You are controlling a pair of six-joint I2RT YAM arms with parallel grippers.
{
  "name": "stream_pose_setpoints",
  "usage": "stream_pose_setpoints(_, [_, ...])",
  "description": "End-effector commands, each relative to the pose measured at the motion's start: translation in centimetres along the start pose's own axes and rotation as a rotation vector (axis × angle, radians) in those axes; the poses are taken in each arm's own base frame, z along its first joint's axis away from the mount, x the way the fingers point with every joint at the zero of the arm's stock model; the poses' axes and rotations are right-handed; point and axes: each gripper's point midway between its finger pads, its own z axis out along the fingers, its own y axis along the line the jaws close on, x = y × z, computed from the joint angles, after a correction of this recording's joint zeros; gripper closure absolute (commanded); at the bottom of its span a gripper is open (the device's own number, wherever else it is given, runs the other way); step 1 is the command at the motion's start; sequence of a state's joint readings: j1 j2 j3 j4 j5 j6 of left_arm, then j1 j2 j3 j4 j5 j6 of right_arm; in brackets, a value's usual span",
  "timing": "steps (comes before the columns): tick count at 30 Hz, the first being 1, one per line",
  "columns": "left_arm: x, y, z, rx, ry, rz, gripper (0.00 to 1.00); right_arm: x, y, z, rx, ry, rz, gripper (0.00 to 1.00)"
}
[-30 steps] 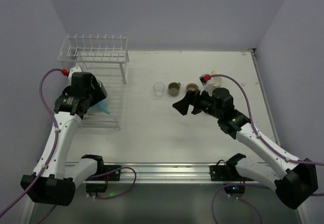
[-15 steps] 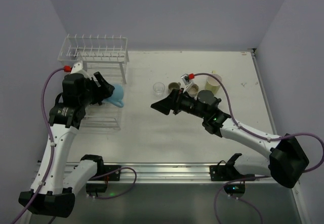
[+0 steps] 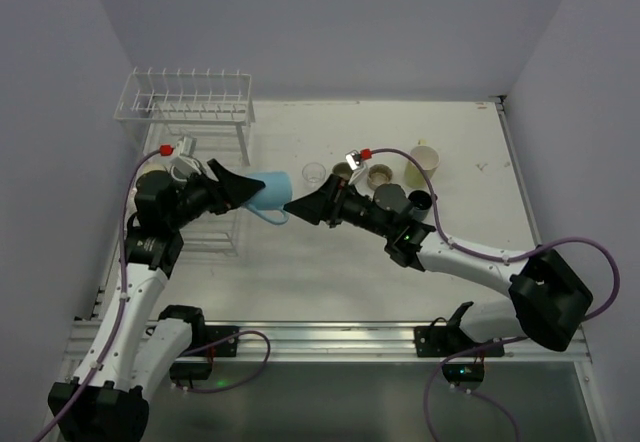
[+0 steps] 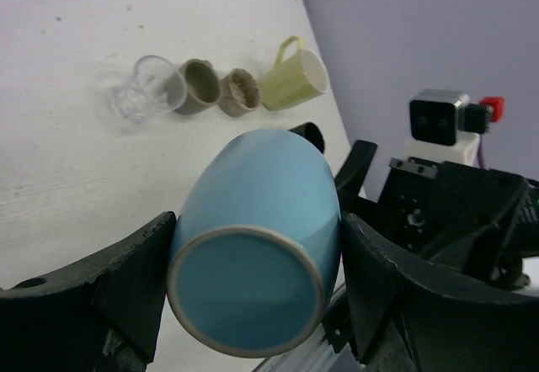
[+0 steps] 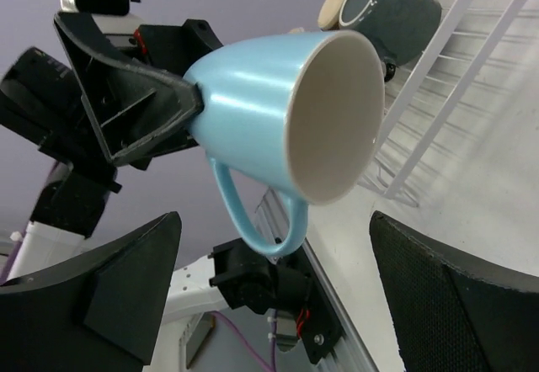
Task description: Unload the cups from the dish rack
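My left gripper (image 3: 248, 188) is shut on a light blue mug (image 3: 270, 190), held on its side in the air just right of the dish rack (image 3: 185, 97). The left wrist view shows the mug's base (image 4: 246, 292) pinched between both fingers (image 4: 135, 271). The mug's white mouth (image 5: 333, 115) faces my right gripper (image 3: 305, 205), which stands open right in front of it without touching; the handle (image 5: 253, 212) hangs down. On the table stand a clear glass (image 3: 314, 173), a tan cup (image 3: 343, 171), a speckled cup (image 3: 380, 174), a pale yellow-green mug (image 3: 421, 162) and a dark cup (image 3: 392, 199).
The rack's lower grid tray (image 3: 215, 230) lies under my left arm, near the left wall. The row of cups (image 4: 198, 86) sits behind my right arm. The table's right edge (image 3: 520, 182) runs past the yellow-green mug.
My left arm lifted the blue mug from over the rack tray and carried it right. My right gripper swung left from beside the cups to face the mug's mouth.
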State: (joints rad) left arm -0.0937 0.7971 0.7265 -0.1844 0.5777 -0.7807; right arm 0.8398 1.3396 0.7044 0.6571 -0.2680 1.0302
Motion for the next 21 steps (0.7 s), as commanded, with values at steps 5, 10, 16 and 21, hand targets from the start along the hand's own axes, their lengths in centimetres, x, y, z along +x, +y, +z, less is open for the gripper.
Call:
stream_pose_setpoints(5, [0.2,-7.1,-2.5,0.363,-0.011,0.025,1.00,-3.6,4.5,-0.3,-0.122,-0.133,-0.071,0.17])
stream_pose_setpoints(10, [1.0,-7.1,-2.6,0.375,0.020,0.013,1.00,-3.9,6.0,-0.2,-0.168,-0.124,-0.113,0.36])
stream_pose_setpoints(16, [2.4,-7.2,-2.0,0.389,0.071,0.002,1.00,-2.9,8.0,0.5,-0.286,-0.059,-0.126,0.42])
stream_pose_setpoints(21, [2.9,-7.6,-1.3,0.395,0.081,0.000,0.86,-2.1,8.2,0.9,-0.320,-0.044,-0.087,0.67])
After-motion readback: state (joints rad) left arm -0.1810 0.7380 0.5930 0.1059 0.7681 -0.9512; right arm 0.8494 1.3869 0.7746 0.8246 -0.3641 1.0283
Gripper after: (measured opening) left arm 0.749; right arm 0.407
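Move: The light blue cup is already in the left fingers, its mouth towards the right gripper; its middle lies about 8 cm to the right hand's left, 3 cm ahead and some 2 cm higher. From the left hand, the open right gripper waits roughly 14 cm to the right, 3 cm back and slightly lower. The clear glass on the table stands some 21 cm straight ahead of the right hand, the grey-brown cup 9 cm right of the glass; both are about 21 cm below that hand. The right fingers close from wide open to under half, coming onto the light blue cup's wall at the rim by the handle, one finger inside the mouth. To get there that hand rises about 5 cm, edging slightly left and back late on. The left hand keeps its grip and brings the cup in, some 4 cm right and as much back, rising a little and turning clockwise about 15 degrees. ##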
